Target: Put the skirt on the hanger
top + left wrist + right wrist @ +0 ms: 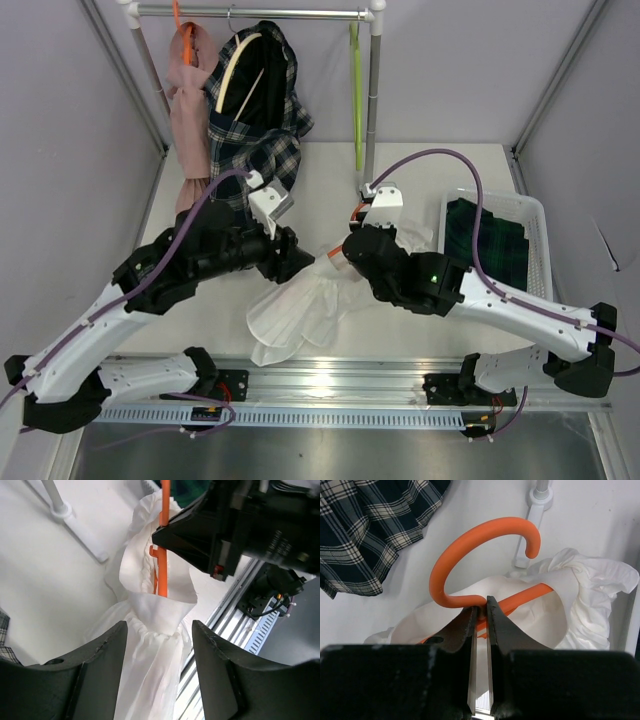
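Note:
A dark green tartan garment lies folded in a white basket point(537, 215) at the right. The lime-green hanger point(357, 100) hangs from the rail at the back. Neither gripper touches them. My right gripper point(481, 602) is shut on the neck of an orange hanger point(470, 545) that carries a white ruffled garment point(590, 595). My left gripper point(160, 626) is open, its jaws either side of the white garment's point(150, 610) gathered band without pinching it. In the top view both grippers meet mid-table, the left gripper point(305, 265) beside the right gripper point(345, 252).
A navy-and-white checked garment point(255, 110) on a cream hanger and a pink garment point(188, 110) on an orange hanger hang from the rail point(260, 12). The rail's post point(373, 100) stands behind my grippers. The white garment point(300, 310) spreads toward the front rail.

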Robot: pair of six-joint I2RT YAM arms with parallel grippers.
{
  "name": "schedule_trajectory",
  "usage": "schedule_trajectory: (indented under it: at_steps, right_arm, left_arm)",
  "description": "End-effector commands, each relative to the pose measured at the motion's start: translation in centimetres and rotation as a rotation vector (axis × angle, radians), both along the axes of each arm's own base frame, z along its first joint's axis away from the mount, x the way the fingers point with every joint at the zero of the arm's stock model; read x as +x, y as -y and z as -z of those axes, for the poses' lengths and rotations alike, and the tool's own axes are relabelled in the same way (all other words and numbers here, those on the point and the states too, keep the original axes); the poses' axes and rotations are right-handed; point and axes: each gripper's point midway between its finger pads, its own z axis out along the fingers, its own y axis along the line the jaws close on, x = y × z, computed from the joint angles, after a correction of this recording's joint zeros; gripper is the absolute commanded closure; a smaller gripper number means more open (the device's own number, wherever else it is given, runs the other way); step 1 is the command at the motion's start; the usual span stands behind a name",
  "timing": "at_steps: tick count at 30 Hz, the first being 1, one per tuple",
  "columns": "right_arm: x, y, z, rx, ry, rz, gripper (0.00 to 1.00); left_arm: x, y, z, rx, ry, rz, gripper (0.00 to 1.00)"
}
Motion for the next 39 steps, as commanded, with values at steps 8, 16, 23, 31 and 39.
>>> schedule_trajectory:
  at_steps: [8,16,23,31,39]
  right_arm:
    - [-0.1,-0.4,-4.5,0.112,0.032,-0.029,1.0]
    - [-0.3,-0.4,-5.0,0.117,0.03,-0.04,1.0]
    - [-0.5,-0.6,-4.8,0.119,0.022,-0.057,1.0]
    - [-0.3,-0.3,-4.6,0.111,0.019,-0.05,0.89]
    - [0.5,2.0,-4.7,0.188,0.005,-0.054,0.59]
  left_arm:
    - [-0.9,2.6,2.6,0.043,-0.001,0.168,0.42]
    - [-0.2,3.9,4.8,0.095,-0.031,0.153,0.45]
    - [0.5,4.3,6.1,0.112,-0.03,0.105,0.76]
    - [0.6,3.5,5.4,0.089,-0.01,0.068,1.0]
    - [0.2,2.2,3.9,0.049,0.012,0.037,1.0]
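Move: The left hand's target is the hanger arm's end inside the white skirt's waistband, about 4 cm to its right, level fore-and-aft and some 7 cm below. The hanger's neck, still gripped by the right fingers, lies about 7 cm ahead, 13 cm right and 5 cm lower. The skirt's loose hem hangs some 20 cm below, 5 cm back and 5 cm left. From the right hand, the covered end is about 7 cm back and 9 cm left, slightly below. The left fingers close on the hanger arm through the skirt's fabric, pinching both together, after the open hand eases back a touch, then sinks about 7 cm and shifts some 4 cm right with a slight roll. With that grip made, the right hand, nearly in place until then, opens its fingers around the hanger's neck and rises about a centimetre. ##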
